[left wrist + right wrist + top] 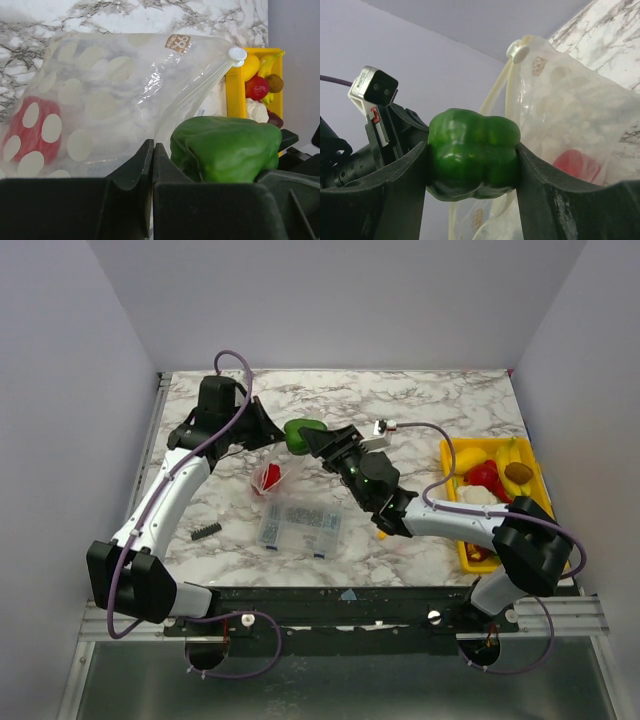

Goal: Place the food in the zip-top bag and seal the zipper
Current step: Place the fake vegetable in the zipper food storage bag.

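My right gripper is shut on a green toy pepper and holds it in the air at the mouth of the zip-top bag. In the right wrist view the pepper sits squeezed between both fingers, with the bag just beyond it. My left gripper is shut on the bag's edge and holds it up; its jaws are pressed together on the plastic. The bag is spotted white and holds a red food piece. The zipper strip with its white slider runs beside the pepper.
A rigid clear compartment box lies in front of the bag. A yellow tray at the right holds yellow, red, brown and white toy foods. A small black part lies at the left. White walls enclose the marble table.
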Motion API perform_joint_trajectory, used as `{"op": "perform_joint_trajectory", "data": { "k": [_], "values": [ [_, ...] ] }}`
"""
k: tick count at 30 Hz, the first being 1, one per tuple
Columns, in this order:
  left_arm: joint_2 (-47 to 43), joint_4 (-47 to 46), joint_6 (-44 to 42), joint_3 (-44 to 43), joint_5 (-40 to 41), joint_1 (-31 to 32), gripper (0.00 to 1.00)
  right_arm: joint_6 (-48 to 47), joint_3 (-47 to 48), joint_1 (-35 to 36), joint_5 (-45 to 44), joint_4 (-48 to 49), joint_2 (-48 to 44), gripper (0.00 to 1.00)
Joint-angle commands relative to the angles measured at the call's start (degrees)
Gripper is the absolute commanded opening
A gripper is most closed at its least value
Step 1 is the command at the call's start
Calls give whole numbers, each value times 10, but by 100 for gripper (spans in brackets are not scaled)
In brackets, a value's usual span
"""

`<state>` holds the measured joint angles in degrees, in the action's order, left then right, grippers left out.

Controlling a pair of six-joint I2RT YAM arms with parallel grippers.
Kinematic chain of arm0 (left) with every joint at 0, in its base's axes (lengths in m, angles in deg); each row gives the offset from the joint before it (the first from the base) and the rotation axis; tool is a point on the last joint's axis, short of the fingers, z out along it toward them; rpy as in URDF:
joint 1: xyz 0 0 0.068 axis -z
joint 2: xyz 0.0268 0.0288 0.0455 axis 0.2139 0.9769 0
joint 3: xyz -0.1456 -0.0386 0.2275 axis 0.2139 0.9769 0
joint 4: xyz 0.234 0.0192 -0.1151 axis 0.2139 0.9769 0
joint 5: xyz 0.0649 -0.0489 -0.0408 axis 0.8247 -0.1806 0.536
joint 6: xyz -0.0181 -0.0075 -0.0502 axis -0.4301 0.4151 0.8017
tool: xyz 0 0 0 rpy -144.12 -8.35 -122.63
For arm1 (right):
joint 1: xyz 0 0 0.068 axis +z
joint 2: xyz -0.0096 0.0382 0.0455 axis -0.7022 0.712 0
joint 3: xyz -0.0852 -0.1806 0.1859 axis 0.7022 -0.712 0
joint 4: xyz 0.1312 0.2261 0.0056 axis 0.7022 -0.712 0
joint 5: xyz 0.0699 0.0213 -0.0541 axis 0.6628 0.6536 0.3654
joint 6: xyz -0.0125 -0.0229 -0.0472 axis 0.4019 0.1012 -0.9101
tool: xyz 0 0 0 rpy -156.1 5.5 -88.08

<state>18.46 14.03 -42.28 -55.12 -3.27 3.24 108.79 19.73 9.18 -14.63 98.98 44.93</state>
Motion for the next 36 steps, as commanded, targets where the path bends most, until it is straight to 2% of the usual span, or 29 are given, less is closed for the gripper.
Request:
{"op": "perform_joint_trajectory", "data": {
  "k": [1, 5, 8, 13, 20, 23, 26, 28, 30, 32, 34, 36],
  "values": [
    [-8, -44, 53, 11, -49, -13, 0, 8, -34, 6, -16, 35, 12, 14],
    [-3, -64, 72, 18, -80, -28, 0, -14, -11, 6, -12, -34, 12, 13],
    [-1, -74, 85, 15, -95, -31, 0, -29, -23, 5, -6, -39, 10, 13],
    [2, -72, 90, 7, -83, -31, 0, -47, -56, 5, -14, -24, 0, 13],
    [3, -58, 76, -7, -62, -31, 0, -87, -29, 6, -17, -72, 22, 13],
    [2, -55, 61, -3, -61, -30, 0, -110, 28, 6, -34, -162, 36, 16],
    [3, -50, 50, 5, -66, -31, 0, -140, 88, 6, -36, -231, 60, 23],
    [2, -51, 44, 10, -73, -31, 0, -157, 111, 6, -33, -243, 70, 36],
    [2, -50, 39, 13, -74, -31, 0, -160, 148, 6, -50, -281, 81, 55],
    [0, -46, 33, 14, -68, -31, 0, -172, 190, 6, -55, -330, 95, 79],
    [-5, -43, 28, 14, -58, -31, 0, -180, 224, 6, -50, -375, 103, 87],
    [-5, -39, 23, 12, -50, -31, 0, -181, 251, 6, -54, -413, 109, 90]
  ]
}}
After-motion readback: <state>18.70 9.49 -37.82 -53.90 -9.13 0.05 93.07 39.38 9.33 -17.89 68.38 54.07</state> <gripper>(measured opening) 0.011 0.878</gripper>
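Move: The bag's open mouth, where the green pepper is to go, lies some 6 cm below the right hand, about 4 cm to its left and 1 cm back. The bag's white slider is roughly 4 cm ahead, 1 cm right and 4 cm below; the red pepper already in the bag lies about 11 cm left, 7 cm back and 18 cm down. From the left hand, which still pinches the rim, the mouth is about 3 cm right, 1 cm back and 3 cm below. The green pepper, still gripped in the right hand, is lowered about 7 cm into the bag's mouth. The right hand then goes forward some 4 cm and slightly left, rising about 2 cm, with its left side rolling down some 30 degrees and the fingertips dipping. Its fingers open at the end and let go of the pepper, while the left hand keeps its pinch on the rim, tilting only slightly. ##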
